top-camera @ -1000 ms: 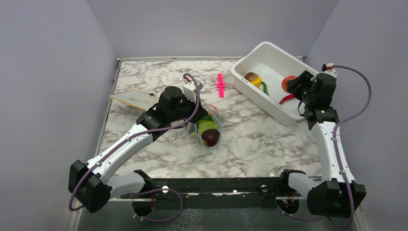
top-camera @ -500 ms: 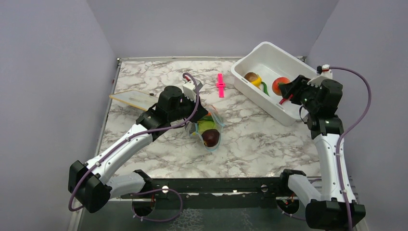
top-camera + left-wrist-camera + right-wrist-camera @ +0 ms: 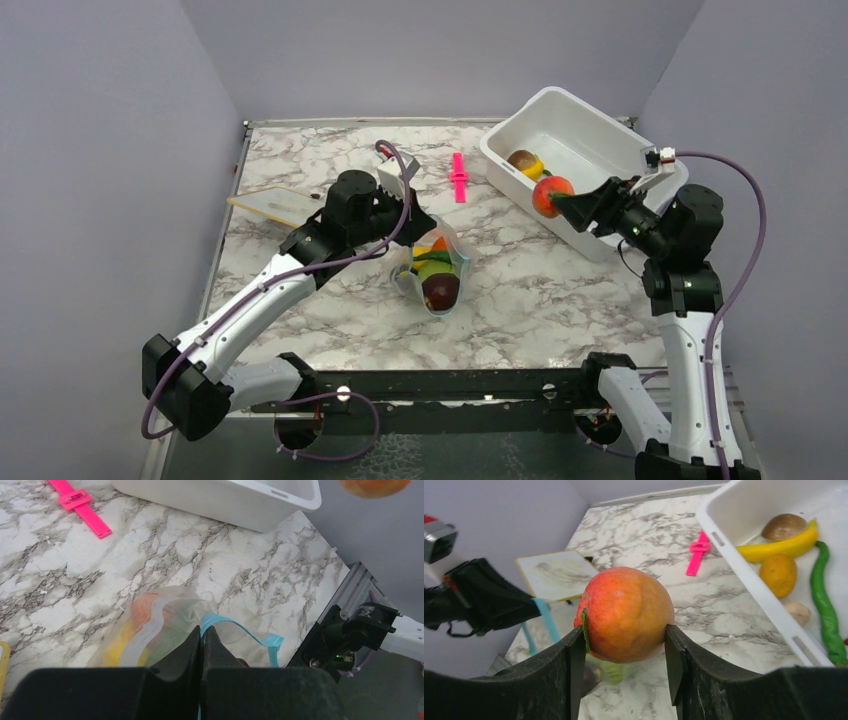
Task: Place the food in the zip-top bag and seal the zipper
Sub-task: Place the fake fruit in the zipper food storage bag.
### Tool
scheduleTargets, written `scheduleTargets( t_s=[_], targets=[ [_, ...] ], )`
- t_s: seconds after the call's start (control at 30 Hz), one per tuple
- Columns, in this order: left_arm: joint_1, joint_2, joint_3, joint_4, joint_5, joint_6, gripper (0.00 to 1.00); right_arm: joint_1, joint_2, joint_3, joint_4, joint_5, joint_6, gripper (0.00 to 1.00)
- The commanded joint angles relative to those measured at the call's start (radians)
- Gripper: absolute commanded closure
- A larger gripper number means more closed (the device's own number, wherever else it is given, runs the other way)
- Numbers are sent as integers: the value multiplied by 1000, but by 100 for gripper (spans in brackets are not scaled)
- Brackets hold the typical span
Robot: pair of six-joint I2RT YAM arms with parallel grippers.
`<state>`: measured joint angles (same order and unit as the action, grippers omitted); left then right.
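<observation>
The clear zip-top bag (image 3: 455, 262) lies mid-table holding food: a green piece (image 3: 432, 268), a dark brown piece (image 3: 440, 292) and some orange and yellow. My left gripper (image 3: 420, 232) is shut on the bag's light blue zipper (image 3: 250, 635) and holds that edge up, so the mouth gapes. In the left wrist view its fingertips (image 3: 201, 629) pinch the strip. My right gripper (image 3: 562, 200) hangs over the white tub's near wall, shut on an orange-red peach (image 3: 551, 194), which fills the space between the fingers (image 3: 626, 614).
The white tub (image 3: 515, 182) at the back right holds a yellow banana (image 3: 784, 545), a brown piece (image 3: 784, 526), an orange piece (image 3: 778, 575) and a green chilli (image 3: 826, 615). A pink clip (image 3: 459, 177) lies left of the tub. A pale board (image 3: 275, 207) sits at the table's left edge.
My right gripper has lifted the peach out of the tub and carried it left over the tub's wall. My left gripper has raised the bag's edge, opening the mouth wider.
</observation>
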<state>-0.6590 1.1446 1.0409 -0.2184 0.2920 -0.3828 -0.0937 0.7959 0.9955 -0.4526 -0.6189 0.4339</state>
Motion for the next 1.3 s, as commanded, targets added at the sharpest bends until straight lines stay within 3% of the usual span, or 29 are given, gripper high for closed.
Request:
scheduleTargets(
  t_s=[0.0, 0.3, 0.73, 1.27],
  targets=[
    [-4, 26, 42, 29, -24, -13, 100, 50, -36, -18, 18, -161, 32, 68],
    [-4, 78, 50, 33, -24, -54, 100, 134, -42, -59, 56, -272, 38, 68],
    [-4, 106, 28, 57, -36, -62, 100, 187, -8, -197, 188, -298, 84, 68],
    [-4, 101, 41, 53, -18, -78, 100, 616, 93, -187, 303, -9, 157, 68]
  ],
)
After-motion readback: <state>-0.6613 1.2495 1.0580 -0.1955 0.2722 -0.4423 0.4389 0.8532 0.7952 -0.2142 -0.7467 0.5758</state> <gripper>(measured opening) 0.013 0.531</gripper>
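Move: To the right hand's left, about 21 cm off, roughly 9 cm back and 12 cm lower, the zipper bag's open mouth waits for the orange-red fruit it holds. The left gripper is 22 cm left and 3 cm back; the white bin's middle is 10 cm right and 13 cm ahead, the pink strap 15 cm left and 12 cm ahead, both over 20 cm below. From the left hand, the mouth is 6 cm back, 1 cm right and 6 cm below. Swinging left and back away from the bin, the right hand carries the still-pinched fruit some 16 cm towards the bag mouth, rising slightly before sinking about 5 cm net, then sweeping left again while turning roughly 35 degrees counter-clockwise. The left hand keeps its pinch on the bag's rim and eases about 2.5 cm down and slightly forward. ##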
